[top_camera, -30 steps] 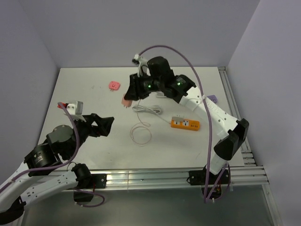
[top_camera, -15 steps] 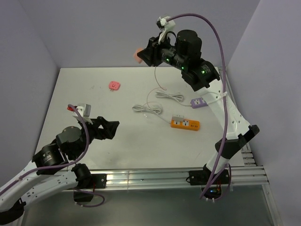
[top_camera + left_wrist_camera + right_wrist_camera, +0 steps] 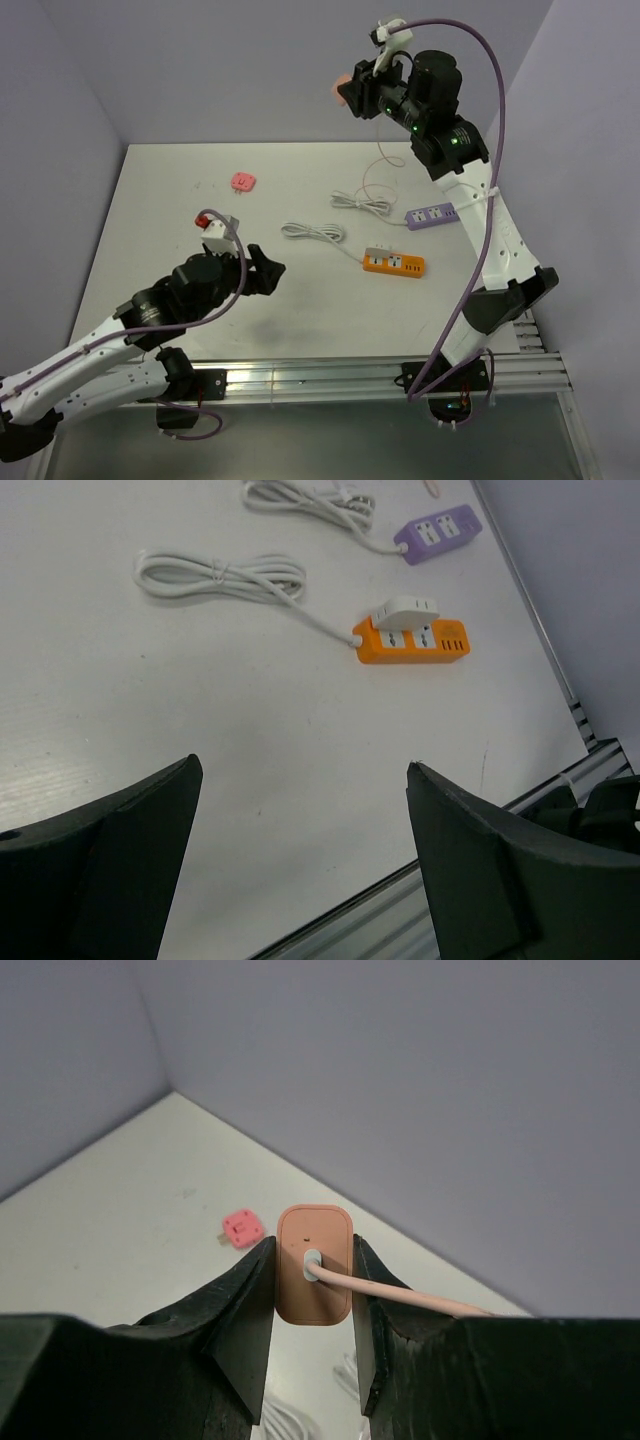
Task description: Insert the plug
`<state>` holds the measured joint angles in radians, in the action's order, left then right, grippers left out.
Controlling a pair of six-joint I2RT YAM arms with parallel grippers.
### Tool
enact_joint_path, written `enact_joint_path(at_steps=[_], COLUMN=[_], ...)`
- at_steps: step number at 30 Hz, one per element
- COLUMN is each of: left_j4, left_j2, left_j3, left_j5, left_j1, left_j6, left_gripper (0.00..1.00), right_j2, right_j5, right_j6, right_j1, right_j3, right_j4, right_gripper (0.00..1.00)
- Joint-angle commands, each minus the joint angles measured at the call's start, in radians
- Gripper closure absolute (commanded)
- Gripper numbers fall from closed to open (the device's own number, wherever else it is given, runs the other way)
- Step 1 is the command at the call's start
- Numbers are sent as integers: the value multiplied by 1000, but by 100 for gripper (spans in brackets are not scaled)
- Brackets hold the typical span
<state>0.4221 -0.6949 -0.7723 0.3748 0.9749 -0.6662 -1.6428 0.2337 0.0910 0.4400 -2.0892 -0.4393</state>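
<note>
My right gripper [image 3: 313, 1248] is shut on the plug [image 3: 314, 1277], a salmon rounded block with a thin pink cable [image 3: 400, 1294] coming out of its back. In the top view the plug [image 3: 342, 86] is held high above the table's far edge, its cable [image 3: 378, 165] hanging down to the table. The orange power strip [image 3: 394, 263] lies right of centre, and in the left wrist view the strip [image 3: 412, 644] carries a white plug [image 3: 405, 611]. My left gripper [image 3: 302, 766] stands open and empty, well above the table [image 3: 170, 215] left of the strip.
A purple power strip [image 3: 432, 215] with a bundled white cord [image 3: 360, 201] lies behind the orange one. The orange strip's white cord [image 3: 314, 232] is coiled at mid-table. A small pink adapter [image 3: 243, 181] lies at the back left. The table's metal front rail [image 3: 330, 375] runs below.
My right arm has lifted the plug higher at the back, moving right. My left arm has reached forward and right toward the middle, jaws still wide.
</note>
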Motion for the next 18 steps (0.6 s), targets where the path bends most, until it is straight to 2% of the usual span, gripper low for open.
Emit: enact_joint_path(at_steps=[1,5,11,18], left_j4=[-83,-118,-115,-166], left_j2=[-51,-147,-322,-429], left_j3=[-19,-48,-125,-131], left_j5=[-50,-65,-114,-307], left_j1=[-2,-2,-8,-87], left_j6=[-30,-32,-56,-101], left_gripper=[12,12,12,13], right_j2=[29,87,123,182], right_j5=[38,24,39,-40], right_j6=[7,-3,-20,-17], right_j1=[-40,-52,-90,-92], right_j3=[90,248,366,498], right_j4=[5,59,67,30], right_gripper=[100,100,100,100])
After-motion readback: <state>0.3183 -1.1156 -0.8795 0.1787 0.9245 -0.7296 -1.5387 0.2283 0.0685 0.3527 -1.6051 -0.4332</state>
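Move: The right hand, high up with the copper-coloured plug already gripped, has the orange strip some 9 cm back, 14 cm right and 48 cm below; the purple strip lies about 8 cm ahead and 27 cm right, the upper white coil 11 cm ahead and 6 cm right, both equally low. From the open left hand, the orange strip is about 13 cm ahead, 29 cm right and 23 cm below; the white plug on it is some 15 cm ahead, 26 cm right. The right hand swoops down about 17 cm towards the strips with the copper-coloured plug still pinched, easing off and drifting a little left near the end while its fingers tip some 20 degrees further down. Meanwhile the empty left hand sweeps about 7 cm right, sinking 5 cm and edging forward towards the orange strip, its wide-open fingers tilting down a little more and touching nothing. ##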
